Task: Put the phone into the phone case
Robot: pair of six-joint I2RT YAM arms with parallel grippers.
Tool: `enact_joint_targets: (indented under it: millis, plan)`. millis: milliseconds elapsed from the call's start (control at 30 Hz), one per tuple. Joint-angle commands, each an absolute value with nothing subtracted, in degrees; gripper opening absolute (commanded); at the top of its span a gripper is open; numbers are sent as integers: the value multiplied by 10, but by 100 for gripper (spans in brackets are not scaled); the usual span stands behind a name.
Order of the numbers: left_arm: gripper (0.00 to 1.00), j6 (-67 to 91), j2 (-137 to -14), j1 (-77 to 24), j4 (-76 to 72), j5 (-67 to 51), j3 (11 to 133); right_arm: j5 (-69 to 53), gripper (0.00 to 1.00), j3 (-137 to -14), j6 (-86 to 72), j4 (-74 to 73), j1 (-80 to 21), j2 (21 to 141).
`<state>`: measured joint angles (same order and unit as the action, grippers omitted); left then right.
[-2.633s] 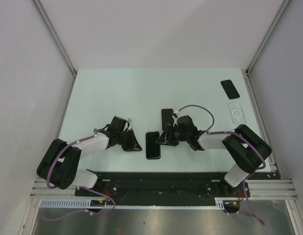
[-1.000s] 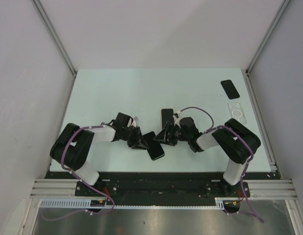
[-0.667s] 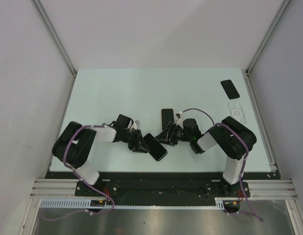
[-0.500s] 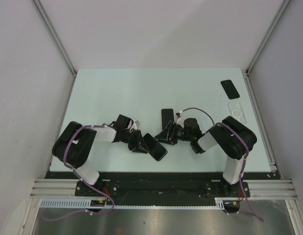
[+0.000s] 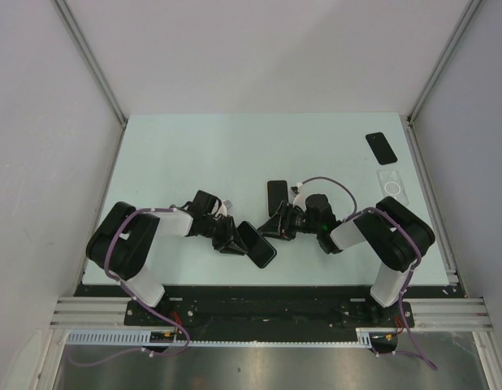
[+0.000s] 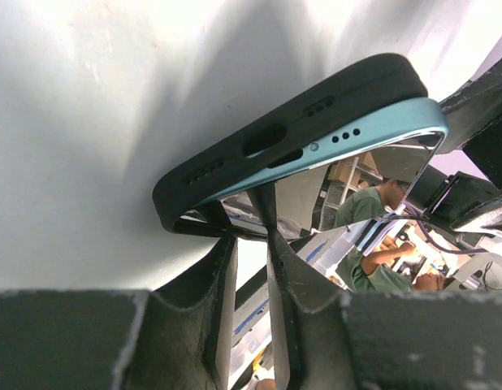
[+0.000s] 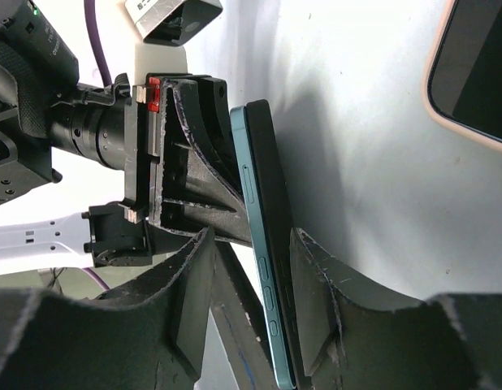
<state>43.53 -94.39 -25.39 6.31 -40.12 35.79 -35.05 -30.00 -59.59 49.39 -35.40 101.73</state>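
A teal-edged phone (image 5: 257,244) with a mirror-like screen sits partly in a black phone case (image 6: 300,106), propped at an angle off the table between both grippers. In the left wrist view the phone's teal edge (image 6: 357,134) shows below the case, and the case rim stands away from it at the left corner. My left gripper (image 6: 249,237) presses its tips on the screen side, with a narrow gap and nothing between them. My right gripper (image 7: 251,236) straddles phone (image 7: 251,195) and case (image 7: 271,203). One finger is against the case back and the other is apart from the screen.
A second phone (image 5: 277,195) with a pinkish rim (image 7: 478,73) lies flat just behind the right gripper. Far right, near the table edge, lie a black phone (image 5: 381,147) and a clear case (image 5: 391,187). Walls enclose the pale table (image 5: 194,154).
Both grippers have closed in on the phone, which lay flat earlier and now stands tilted. Over the last second the right jaws have stayed part open around it, and the left arm has barely shifted.
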Motion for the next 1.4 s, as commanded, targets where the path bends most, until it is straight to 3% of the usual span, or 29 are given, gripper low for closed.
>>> enact_joint_targets:
  millis: [0, 500, 667, 1067, 1200, 1367]
  plan:
    - [25, 421, -945, -262, 47, -313, 358, -421, 46, -296, -588, 476, -365, 991]
    - [25, 422, -941, -262, 47, -308, 356, -432, 41, -298, -568, 449, -368, 993]
    - [25, 423, -942, -262, 49, -306, 358, -446, 46, -300, -559, 436, -369, 994]
    - [25, 423, -945, -262, 49, -304, 360, -463, 41, -300, -566, 451, -370, 1001]
    - [25, 421, -942, -262, 53, -302, 361, -457, 35, -301, -555, 434, -367, 994]
    - [27, 424, -937, -262, 54, -300, 359, -454, 5, -301, -548, 425, -368, 984]
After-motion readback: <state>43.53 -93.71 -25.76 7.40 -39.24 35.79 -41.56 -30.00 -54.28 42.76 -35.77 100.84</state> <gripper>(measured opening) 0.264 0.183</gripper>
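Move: The phone, lying proud in its phone case and held up slantwise, has its middle about 4 cm back and 2 cm to the left of the right hand, roughly 1 cm below it. The spare pink-edged phone lies some 12 cm ahead of that hand, 5 cm to its right and 4 cm lower. From the left hand, already at the case's left edge, the phone's middle is about 4 cm to the right, 1 cm ahead and 1 cm up. Left hand holding still, the right slides back about 3 cm along phone and case, then closes to pinch both. ##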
